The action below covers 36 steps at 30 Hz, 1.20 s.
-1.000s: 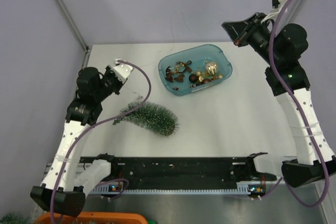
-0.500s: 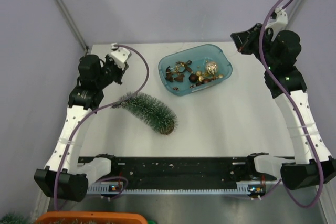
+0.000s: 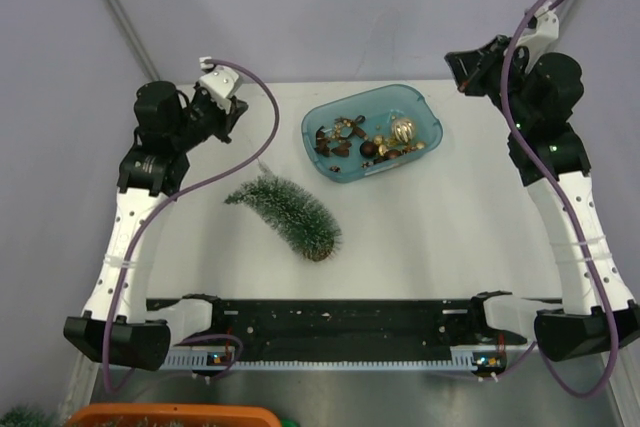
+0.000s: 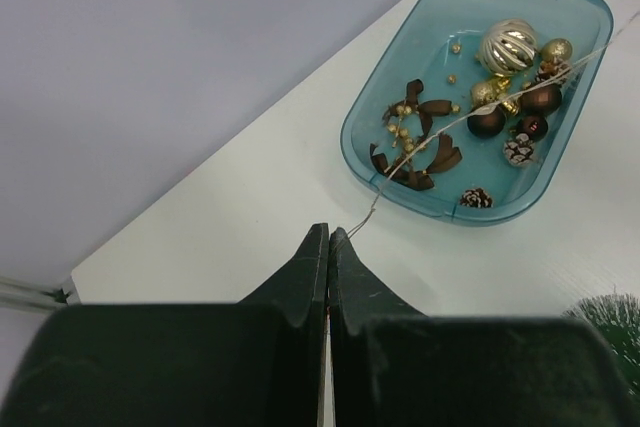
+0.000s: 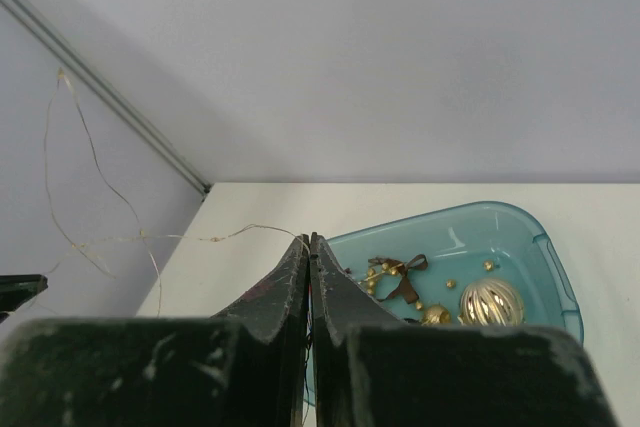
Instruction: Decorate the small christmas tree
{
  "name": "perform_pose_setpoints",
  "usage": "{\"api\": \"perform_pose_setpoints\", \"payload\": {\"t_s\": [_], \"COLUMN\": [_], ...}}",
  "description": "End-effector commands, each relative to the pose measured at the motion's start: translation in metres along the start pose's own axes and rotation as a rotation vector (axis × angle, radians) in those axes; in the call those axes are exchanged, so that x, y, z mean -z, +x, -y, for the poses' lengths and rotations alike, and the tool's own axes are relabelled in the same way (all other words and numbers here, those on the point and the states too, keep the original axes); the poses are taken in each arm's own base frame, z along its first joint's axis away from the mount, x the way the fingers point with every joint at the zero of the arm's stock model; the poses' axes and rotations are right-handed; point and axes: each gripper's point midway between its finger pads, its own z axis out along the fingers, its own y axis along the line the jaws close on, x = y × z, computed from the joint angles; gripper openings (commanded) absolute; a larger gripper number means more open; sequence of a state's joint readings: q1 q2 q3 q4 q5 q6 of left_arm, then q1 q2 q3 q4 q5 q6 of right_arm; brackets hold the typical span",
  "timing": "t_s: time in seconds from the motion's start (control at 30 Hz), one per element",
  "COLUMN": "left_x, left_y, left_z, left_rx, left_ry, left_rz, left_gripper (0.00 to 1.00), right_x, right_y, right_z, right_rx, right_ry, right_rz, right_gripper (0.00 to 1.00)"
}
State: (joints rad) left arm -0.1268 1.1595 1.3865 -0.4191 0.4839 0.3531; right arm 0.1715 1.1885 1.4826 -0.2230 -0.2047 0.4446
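Observation:
The small christmas tree (image 3: 287, 216) lies on its side on the white table, its brown base toward the near right; its bristles also show at the corner of the left wrist view (image 4: 615, 312). My left gripper (image 3: 232, 113) (image 4: 328, 232) hovers behind and left of the tree, shut on a thin wire string (image 4: 430, 137) that runs across the blue tray (image 4: 352, 142). High at the back right, my right gripper (image 3: 460, 62) (image 5: 309, 239) is shut on the same wire (image 5: 180, 238), which loops off to the left in the air.
The blue tray (image 3: 425, 107) (image 5: 470, 209) holds a gold ball (image 4: 508, 45), brown balls (image 4: 486, 122), ribbons and pinecones. A black rail (image 3: 340, 322) runs along the near edge. An orange bin (image 3: 170, 414) sits below the table at bottom left.
My left gripper has moved back and up with the wire. The tree has turned, tip toward the back, base toward the front. My right gripper has shifted slightly.

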Motion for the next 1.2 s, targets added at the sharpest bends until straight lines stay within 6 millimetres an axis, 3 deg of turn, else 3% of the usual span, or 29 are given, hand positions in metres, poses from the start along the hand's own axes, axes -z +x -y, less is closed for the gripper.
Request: {"api": "perform_pose_setpoints", "payload": {"t_s": [0.0, 0.2, 0.3, 0.37, 0.47, 0.7, 0.9, 1.07, 1.17], "left_x": [0.021, 0.035, 0.040, 0.043, 0.045, 0.049, 0.054, 0.053, 0.050], "left_y": [-0.013, -0.023, -0.023, -0.020, -0.001, 0.050, 0.095, 0.115, 0.121], "left_z": [-0.005, -0.012, -0.026, -0.042, -0.050, -0.028, -0.002, 0.018, 0.028], "left_rx": [-0.068, -0.082, -0.041, 0.041, 0.126, 0.151, 0.209, 0.278, 0.326], "left_ry": [-0.034, -0.054, -0.095, -0.117, -0.081, -0.043, 0.009, 0.068, 0.108], "left_rz": [0.015, 0.016, -0.006, -0.017, -0.070, -0.155, -0.245, -0.261, -0.259], "left_gripper": [0.00, 0.00, 0.00, 0.00, 0.00, 0.00, 0.00, 0.00, 0.09], "right_x": [-0.003, -0.010, -0.013, -0.014, -0.016, -0.017, -0.016, -0.020, -0.023], "right_y": [-0.028, -0.024, -0.015, -0.008, 0.006, 0.038, 0.074, 0.089, 0.087], "right_z": [-0.005, -0.006, -0.007, -0.010, -0.016, -0.024, -0.010, -0.001, 0.006], "right_rx": [0.026, 0.021, 0.012, -0.007, -0.045, -0.111, -0.146, -0.187, -0.194], "right_ry": [-0.011, -0.030, -0.051, -0.082, -0.139, -0.250, -0.232, -0.203, -0.166], "right_rz": [0.072, 0.065, 0.044, 0.029, 0.004, -0.052, -0.114, -0.130, -0.119], "right_gripper": [0.00, 0.00, 0.00, 0.00, 0.00, 0.00, 0.00, 0.00, 0.00]}}
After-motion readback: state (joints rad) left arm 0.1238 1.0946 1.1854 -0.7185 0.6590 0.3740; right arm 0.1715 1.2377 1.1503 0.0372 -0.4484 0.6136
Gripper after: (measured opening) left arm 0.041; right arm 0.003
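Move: The tree, its bent tip leaning left, lies about 11 cm back from the left hand, some 9 cm to its right, its middle roughly 25 cm below. From the right hand the tree is about 31 cm to the left, 13 cm back and 32 cm down. The blue box is some 19 cm ahead of the right hand, 11 cm to its left and 43 cm below, with the big gold bauble about 21 cm ahead, 2 cm left and 42 cm below. With both grippers still shut on the thin wire string that runs between them, the left hand first swings some 7 cm left with a slight lift, then sinks steeply and eases back, ending about 12 cm lower while its fingers tip down roughly 25 degrees, towards the tree. The right hand lowers with it by about 11 cm after a small reach forward, shifting some 5 cm left towards the tree and turning a little counter-clockwise as its fingers tip down. ##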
